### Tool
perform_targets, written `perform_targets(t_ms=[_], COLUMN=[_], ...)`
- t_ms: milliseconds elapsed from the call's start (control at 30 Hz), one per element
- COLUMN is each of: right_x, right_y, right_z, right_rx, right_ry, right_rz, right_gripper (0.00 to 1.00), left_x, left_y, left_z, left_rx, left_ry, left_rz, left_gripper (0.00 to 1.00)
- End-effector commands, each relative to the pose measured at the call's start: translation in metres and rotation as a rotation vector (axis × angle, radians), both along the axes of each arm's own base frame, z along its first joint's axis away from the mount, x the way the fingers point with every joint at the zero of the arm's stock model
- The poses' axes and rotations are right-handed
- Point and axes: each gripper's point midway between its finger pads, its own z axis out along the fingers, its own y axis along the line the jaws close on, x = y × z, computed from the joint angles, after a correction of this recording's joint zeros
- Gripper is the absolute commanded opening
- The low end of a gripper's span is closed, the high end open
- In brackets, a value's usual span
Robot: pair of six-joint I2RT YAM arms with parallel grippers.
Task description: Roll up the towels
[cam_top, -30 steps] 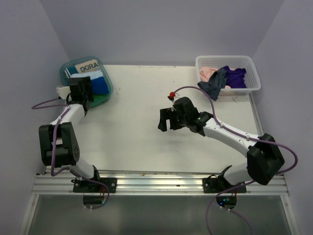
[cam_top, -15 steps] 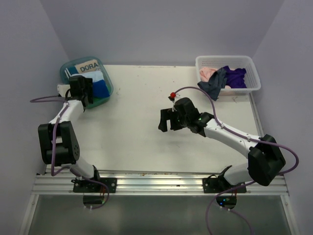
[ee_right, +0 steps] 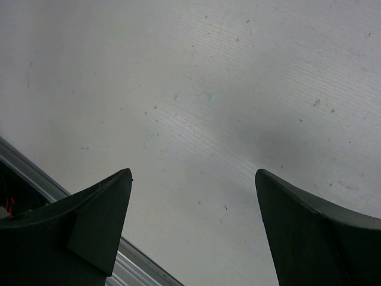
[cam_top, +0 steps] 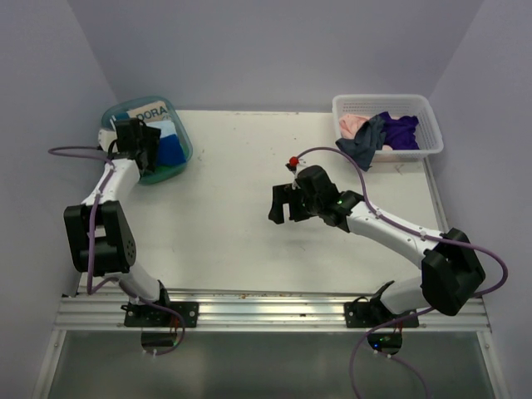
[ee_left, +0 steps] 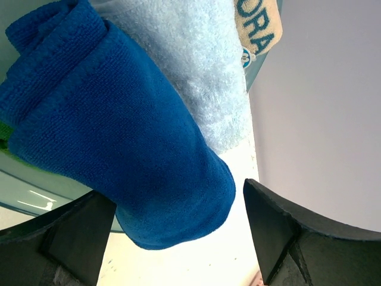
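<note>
A rolled royal blue towel (ee_left: 113,125) lies in a teal bin (cam_top: 114,114) at the far left, beside a light blue towel (ee_left: 196,53) and over a green one (cam_top: 170,169). My left gripper (ee_left: 178,196) is open. It hangs over the bin with the blue roll's end between its fingers, and a gap shows at the right finger. In the top view the left gripper (cam_top: 135,141) sits at the bin's left side, next to the blue roll (cam_top: 171,148). My right gripper (cam_top: 283,204) is open and empty over bare table (ee_right: 193,173) near the middle.
A white basket (cam_top: 382,100) at the far right holds loose pink (cam_top: 353,123), grey (cam_top: 364,143) and purple (cam_top: 403,129) towels. A beige label reading DORA (cam_top: 151,110) sits in the bin. A metal rail (cam_top: 266,309) runs along the near edge.
My left gripper has turned a little, almost in place, over the bin. The right arm has not moved.
</note>
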Motion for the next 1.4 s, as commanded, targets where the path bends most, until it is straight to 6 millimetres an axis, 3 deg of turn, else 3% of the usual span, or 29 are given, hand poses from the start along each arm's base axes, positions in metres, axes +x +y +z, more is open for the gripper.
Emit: perform_targets(t_ms=[0, 433, 900, 1133, 1367], right_x=[0.003, 0.003, 0.003, 0.003, 0.002], right_y=[0.006, 0.005, 0.006, 0.008, 0.005], right_z=[0.016, 0.012, 0.009, 0.007, 0.007], right_rx=[0.058, 0.055, 0.058, 0.064, 0.052], right_ry=[-0.024, -0.019, -0.016, -0.007, -0.008], right_rz=[0.005, -0.001, -0.001, -0.003, -0.006], right_gripper=[0.88, 0.88, 0.88, 0.88, 0.88], left_x=[0.002, -0.017, -0.025, -0.011, 0.009], left_y=[-0.002, -0.016, -0.024, -0.067, -0.083], left_z=[0.017, 0.007, 0.031, 0.027, 0.012], left_rx=[0.052, 0.046, 0.091, 0.023, -0.009], left_ry=[0.009, 0.081, 0.041, -0.003, -0.024], left_rz=[-0.053, -0.147, -0.231, -0.362, -0.395], left_gripper=[0.89, 0.89, 0.89, 0.88, 0.87])
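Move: In the teal basket, the rolled blue towel's middle lies about 3 cm to the right of the open left hand, 2 cm ahead and some 5 cm below. The light-blue towel is roughly 8 cm ahead and 3 cm left, and the DORA towel about 15 cm ahead and 2 cm left, both some 6 cm lower than the hand. From the right hand, the blue towel is about 21 cm ahead, 34 cm left and slightly lower. Sweeping rightwards above the blue towel, the left hand travels about 8 cm towards the towel's right end and the basket's near-table rim. It first eases back some 2 cm with little sideways travel, then makes most of the rightward move in a quick late stroke. The wrist turns about 20 degrees clockwise; the fingers stay wide open, and no grip is taken. ##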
